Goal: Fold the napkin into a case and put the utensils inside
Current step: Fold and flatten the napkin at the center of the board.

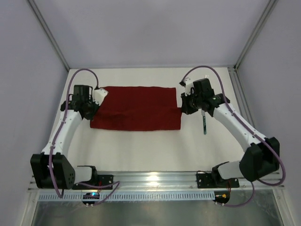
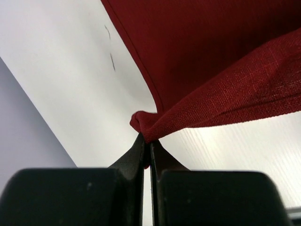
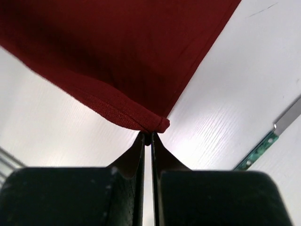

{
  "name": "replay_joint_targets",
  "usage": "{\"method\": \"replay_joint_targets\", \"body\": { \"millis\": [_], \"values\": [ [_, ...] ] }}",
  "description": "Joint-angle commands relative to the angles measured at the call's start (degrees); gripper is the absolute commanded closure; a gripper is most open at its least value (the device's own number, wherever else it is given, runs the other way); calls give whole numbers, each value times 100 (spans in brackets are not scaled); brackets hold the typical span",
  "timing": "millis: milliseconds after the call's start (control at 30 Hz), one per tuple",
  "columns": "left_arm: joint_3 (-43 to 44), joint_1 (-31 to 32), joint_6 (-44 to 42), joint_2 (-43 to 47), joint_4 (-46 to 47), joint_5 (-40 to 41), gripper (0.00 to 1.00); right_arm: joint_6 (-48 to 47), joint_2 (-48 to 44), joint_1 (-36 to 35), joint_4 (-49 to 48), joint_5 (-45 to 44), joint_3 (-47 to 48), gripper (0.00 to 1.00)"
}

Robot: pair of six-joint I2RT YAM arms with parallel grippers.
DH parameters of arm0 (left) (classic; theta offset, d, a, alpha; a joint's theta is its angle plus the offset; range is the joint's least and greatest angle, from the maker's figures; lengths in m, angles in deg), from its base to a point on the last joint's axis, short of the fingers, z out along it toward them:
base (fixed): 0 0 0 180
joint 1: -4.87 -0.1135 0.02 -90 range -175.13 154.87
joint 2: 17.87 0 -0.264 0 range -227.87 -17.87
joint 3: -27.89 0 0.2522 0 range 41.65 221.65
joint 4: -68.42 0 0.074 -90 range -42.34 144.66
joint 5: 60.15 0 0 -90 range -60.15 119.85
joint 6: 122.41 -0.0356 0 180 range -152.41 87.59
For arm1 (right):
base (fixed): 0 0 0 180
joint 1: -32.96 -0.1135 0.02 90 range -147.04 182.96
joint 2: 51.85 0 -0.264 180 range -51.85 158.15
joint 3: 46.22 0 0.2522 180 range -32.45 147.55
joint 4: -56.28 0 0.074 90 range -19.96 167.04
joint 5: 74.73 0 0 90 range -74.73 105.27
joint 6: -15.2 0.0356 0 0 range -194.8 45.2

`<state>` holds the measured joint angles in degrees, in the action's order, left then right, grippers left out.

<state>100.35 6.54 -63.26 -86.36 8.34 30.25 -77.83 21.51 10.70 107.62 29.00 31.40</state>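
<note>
The dark red napkin [image 1: 136, 108] lies as a wide rectangle across the middle of the white table, its ends raised. At its left edge my left gripper [image 1: 94, 109] is shut on a bunched corner of the napkin [image 2: 221, 70]; the jaws [image 2: 146, 137] pinch the cloth well above the table. At the right edge my right gripper [image 1: 182, 109] is shut on the napkin's hemmed corner [image 3: 155, 123]. One utensil with a teal handle [image 1: 205, 124] lies right of the napkin, partly under the right arm. The right wrist view shows the utensil [image 3: 265, 143] at the far right.
Grey enclosure walls and metal posts [image 1: 49, 42] stand round the white table. An aluminium rail [image 1: 155, 181] carrying the arm bases runs along the near edge. Bare tabletop [image 1: 150, 150] stretches between the napkin and the rail.
</note>
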Motion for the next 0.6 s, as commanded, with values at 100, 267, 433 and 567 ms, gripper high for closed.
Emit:
{"method": "replay_joint_targets", "body": {
  "millis": [100,267,433,567],
  "values": [
    [1327,-18,413,-1944,1169,82,100,145,1915,415,-797,-29,1302,96],
    [2144,0,396,-3125,1512,258,100,223,2883,688,-866,-214,2033,96],
    [2857,17,413,-4004,1618,434,100,215,3675,802,-779,-134,2824,96],
    [2981,26,378,-4286,1644,460,100,250,4282,820,-621,-21,3291,96]
  ]
}}
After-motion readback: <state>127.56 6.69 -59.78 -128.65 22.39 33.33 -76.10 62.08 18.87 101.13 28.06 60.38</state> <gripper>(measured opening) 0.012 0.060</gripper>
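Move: The left gripper holds the near left corner of the napkin; the napkin's far left corner lies about 29 cm ahead, 1 cm to its right and 12 cm lower. From the right gripper, holding the near right corner, the far right corner is some 28 cm ahead, 1 cm to the right and 15 cm below. At that lower level the knife's middle stands about 8 cm ahead and 15 cm right of the right gripper, the fork 26 cm ahead and 20 cm right. Keep both grippers shut on the napkin's near corners and sweep them forward together about 18 cm, over the half lying on the board and towards its far corners. Bring both down some 7 cm along the way, the right sinking from the start, the left mainly in the later half; let the right wrist turn about 10 degrees clockwise. ##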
